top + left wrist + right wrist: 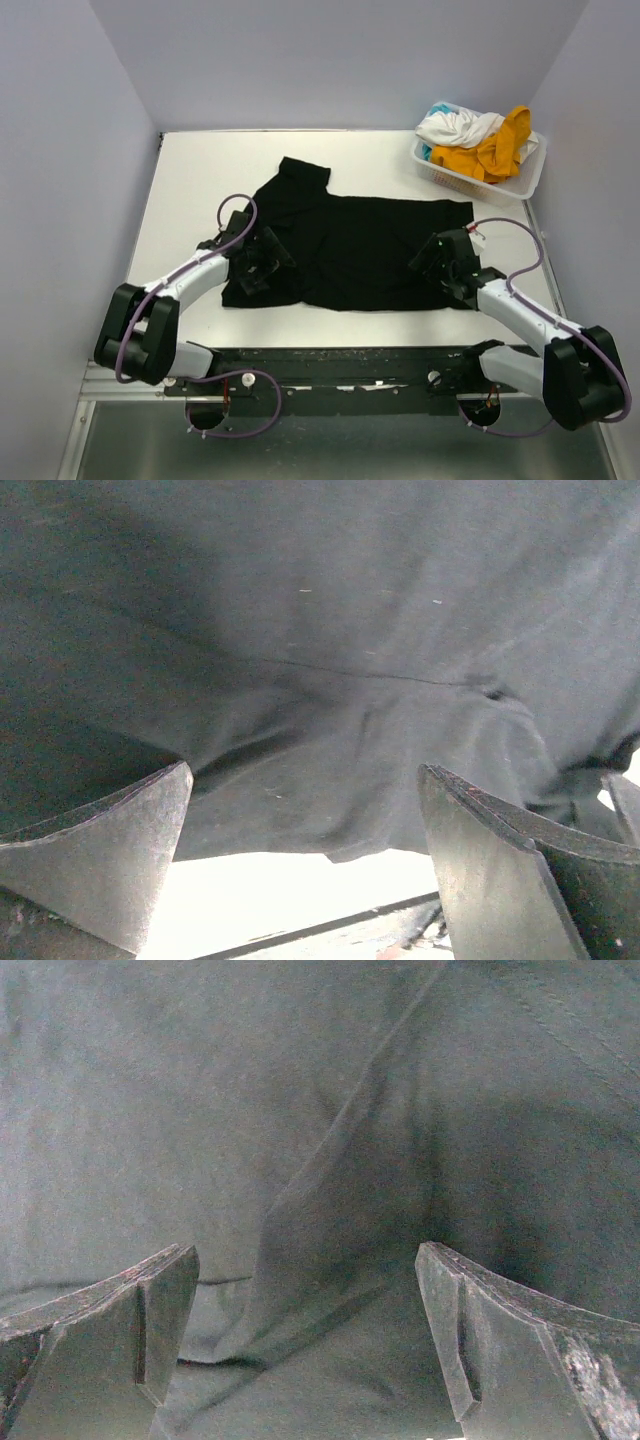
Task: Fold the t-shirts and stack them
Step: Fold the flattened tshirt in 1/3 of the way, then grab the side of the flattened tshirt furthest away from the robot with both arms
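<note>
The large black t-shirt (350, 245) lies spread on the white table (200, 180), with one sleeve pointing to the back left. My left gripper (258, 262) is open over the shirt's near left part; in the left wrist view black fabric (330, 680) fills the frame above the fingers (110, 850), with its edge between them. My right gripper (440, 262) is open over the shirt's near right part; in the right wrist view creased black fabric (330, 1210) lies between the spread fingers (470, 1330). White (455, 127), mustard-yellow (490, 150) and teal (428, 152) shirts lie bunched in the basket.
The white slotted plastic basket (530, 180) stands at the back right corner of the table. Grey walls close in the table on the left, back and right. A black rail (340, 365) runs along the near edge between the arm bases.
</note>
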Motion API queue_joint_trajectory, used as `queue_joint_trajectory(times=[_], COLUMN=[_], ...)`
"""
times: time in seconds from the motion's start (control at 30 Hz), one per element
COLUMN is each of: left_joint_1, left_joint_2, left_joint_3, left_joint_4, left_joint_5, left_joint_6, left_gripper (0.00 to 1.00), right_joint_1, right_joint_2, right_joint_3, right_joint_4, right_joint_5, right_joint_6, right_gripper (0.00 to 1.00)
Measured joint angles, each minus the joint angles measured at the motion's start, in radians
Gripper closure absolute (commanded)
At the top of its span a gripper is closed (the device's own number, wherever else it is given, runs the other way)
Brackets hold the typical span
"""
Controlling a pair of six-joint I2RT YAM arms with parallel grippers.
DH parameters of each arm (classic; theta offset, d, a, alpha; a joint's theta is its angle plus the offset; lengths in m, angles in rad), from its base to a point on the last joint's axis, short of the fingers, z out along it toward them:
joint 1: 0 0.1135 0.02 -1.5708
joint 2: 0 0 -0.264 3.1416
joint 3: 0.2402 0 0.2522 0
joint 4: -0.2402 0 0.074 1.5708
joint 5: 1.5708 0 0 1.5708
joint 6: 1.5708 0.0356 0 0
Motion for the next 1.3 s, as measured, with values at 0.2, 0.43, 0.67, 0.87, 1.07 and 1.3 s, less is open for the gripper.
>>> queue_joint_trajectory(times=[0.2, 0.43, 0.67, 0.87, 1.07, 1.3], left_joint_1=[-0.074, -0.13, -0.177, -0.2, -0.22, -0.221], left_joint_2=[-0.199, -0.468, -0.57, -0.613, -0.661, -0.585], left_joint_3=[-0.135, -0.278, -0.301, -0.301, -0.241, -0.006], left_joint_4=[-0.133, -0.211, -0.32, -0.4, -0.428, -0.336], left_joint_5=[-0.137, -0.19, -0.219, -0.246, -0.256, -0.286], left_joint_6=[-0.071, -0.143, -0.198, -0.22, -0.171, -0.024], left_gripper=[0.01, 0.01, 0.01, 0.01, 0.01, 0.01], right_joint_1=[0.0, 0.0, 0.0, 0.0, 0.0, 0.0], right_joint_2=[-0.13, -0.192, -0.205, -0.286, -0.336, -0.337], right_joint_3=[-0.022, -0.024, -0.024, -0.024, 0.006, 0.115], right_joint_4=[-0.166, -0.245, -0.315, -0.364, -0.376, -0.317], right_joint_5=[0.065, 0.075, 0.074, 0.072, 0.072, 0.06], right_joint_6=[0.063, 0.075, 0.095, 0.112, 0.076, -0.018], right_gripper=[0.0, 0.0, 0.0, 0.0, 0.0, 0.0])
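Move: Both open grippers already rest on the black t-shirt. Its middle lies about 17 cm right and 4 cm ahead of the left one, and some 17 cm left and 2 cm ahead of the right one. The shirt's near edge runs some 9 cm back from the left hand and 10 cm from the right; the sleeve sticks out about 20 cm ahead and 7 cm right of the left hand. The laundry basket stands some 24 cm ahead and 11 cm right of the right gripper. Keep pressing the open fingers on the t-shirt and drag it back towards the table's front edge, the left gripper about 13 cm and slightly left, the right only about 6 cm and a little right. Then lift both off, still open, some 10 cm up while swinging forward again, the left furthest, its fingertips tipping forward some 15 degrees. ##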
